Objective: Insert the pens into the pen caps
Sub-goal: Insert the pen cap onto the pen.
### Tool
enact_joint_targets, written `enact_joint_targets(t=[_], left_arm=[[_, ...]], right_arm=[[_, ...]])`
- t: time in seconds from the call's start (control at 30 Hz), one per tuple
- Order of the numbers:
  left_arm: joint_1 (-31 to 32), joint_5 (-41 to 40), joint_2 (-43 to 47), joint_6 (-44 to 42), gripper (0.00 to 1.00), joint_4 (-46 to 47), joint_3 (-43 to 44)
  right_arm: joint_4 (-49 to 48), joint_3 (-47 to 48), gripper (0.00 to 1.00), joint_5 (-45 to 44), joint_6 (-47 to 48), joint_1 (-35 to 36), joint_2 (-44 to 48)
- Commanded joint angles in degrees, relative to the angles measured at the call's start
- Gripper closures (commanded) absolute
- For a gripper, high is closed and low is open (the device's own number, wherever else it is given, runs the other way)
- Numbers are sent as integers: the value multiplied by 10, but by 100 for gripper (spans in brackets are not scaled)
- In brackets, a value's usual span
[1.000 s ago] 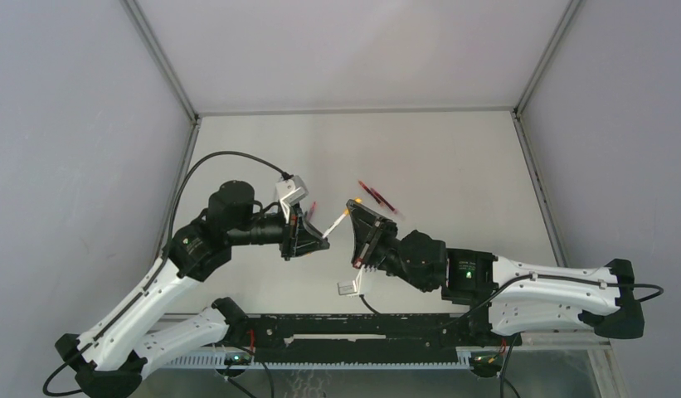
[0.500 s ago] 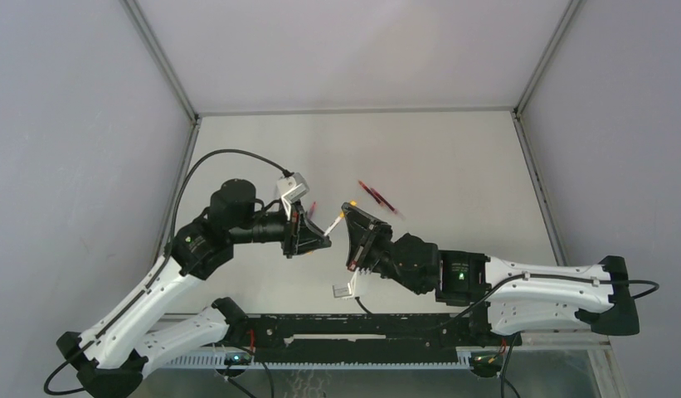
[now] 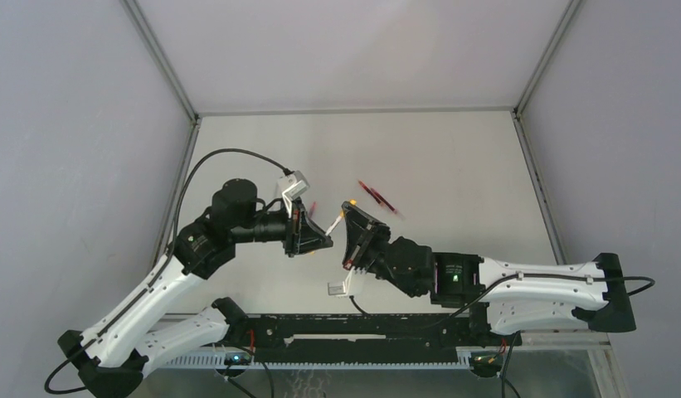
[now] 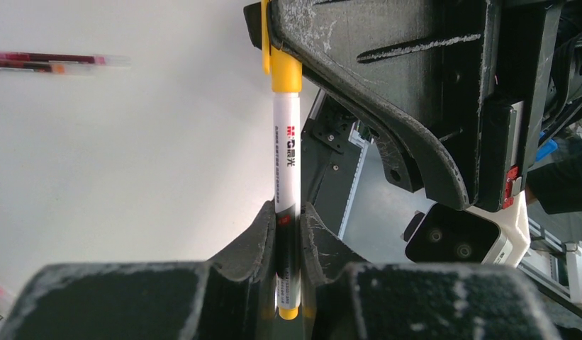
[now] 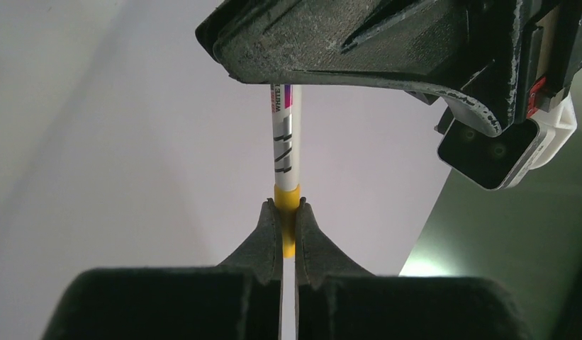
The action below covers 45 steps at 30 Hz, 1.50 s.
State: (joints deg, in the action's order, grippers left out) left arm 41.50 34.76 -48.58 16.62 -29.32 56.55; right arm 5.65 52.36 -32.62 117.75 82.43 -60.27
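A white-barrelled pen point(image 3: 335, 223) with yellow ends hangs in the air between my two grippers. My left gripper point(image 3: 326, 239) is shut on the lower barrel of the pen point(image 4: 286, 163), whose yellow tail end sticks out behind the fingers point(image 4: 263, 230). The pen's far end sits inside a yellow pen cap point(image 4: 285, 71). My right gripper point(image 3: 347, 208) is shut on that cap point(image 5: 287, 202), with the pen barrel point(image 5: 286, 142) running straight out of it. The right gripper point(image 5: 288, 223) pinches the cap near its closed end. The two grippers face each other tip to tip.
Two dark red pens point(image 3: 376, 196) lie on the table behind the grippers, and they show again as red pens point(image 4: 47, 62) in the left wrist view. A partly hidden red pen point(image 3: 312, 207) lies beside the left gripper. Grey walls enclose the white table point(image 3: 453, 157).
The right arm has slid a little to the left, bringing its gripper and the cap closer to the left gripper. The left gripper has barely moved and both grips stay the same.
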Motion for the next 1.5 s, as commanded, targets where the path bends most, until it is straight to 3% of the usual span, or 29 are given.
enact_joint_targets(t=[0.0, 1.03, 1.47], left_arm=[[1, 14, 3, 21, 100, 108, -5], [1, -27, 9, 34, 100, 135, -12], [0, -51, 15, 32, 100, 139, -23]], right_arm=[[-9, 17, 100, 63, -26, 30, -25], [-73, 17, 100, 60, -118, 143, -127], [-28, 17, 100, 61, -143, 191, -110]])
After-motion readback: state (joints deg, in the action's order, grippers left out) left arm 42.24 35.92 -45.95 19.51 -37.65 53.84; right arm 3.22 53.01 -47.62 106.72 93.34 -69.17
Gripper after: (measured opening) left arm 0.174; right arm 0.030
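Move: Ahead of the left hand, which grips the pen's barrel near its rear end, the yellow pen cap sits in the right fingers about 5 cm farther out, 4 cm to the right and 5 cm higher. From the right hand, the pen's middle lies some 3 cm back, 2 cm left and 3 cm below. Down on the table, roughly 28 cm below the left hand, lie the pink pen (26 cm ahead, 4 cm left) and the red pens (33 cm ahead, 17 cm right). Sinking and drawing back together by about 3 cm each way, both hands also drift some 2 cm left, keeping the pen pointed into the cap. The right hand goes slightly farther left and back, pressing the cap along the barrel towards the left fingers; it turns about 5 degrees clockwise while the left wrist rolls some 10 degrees. Both grippers keep their hold. ##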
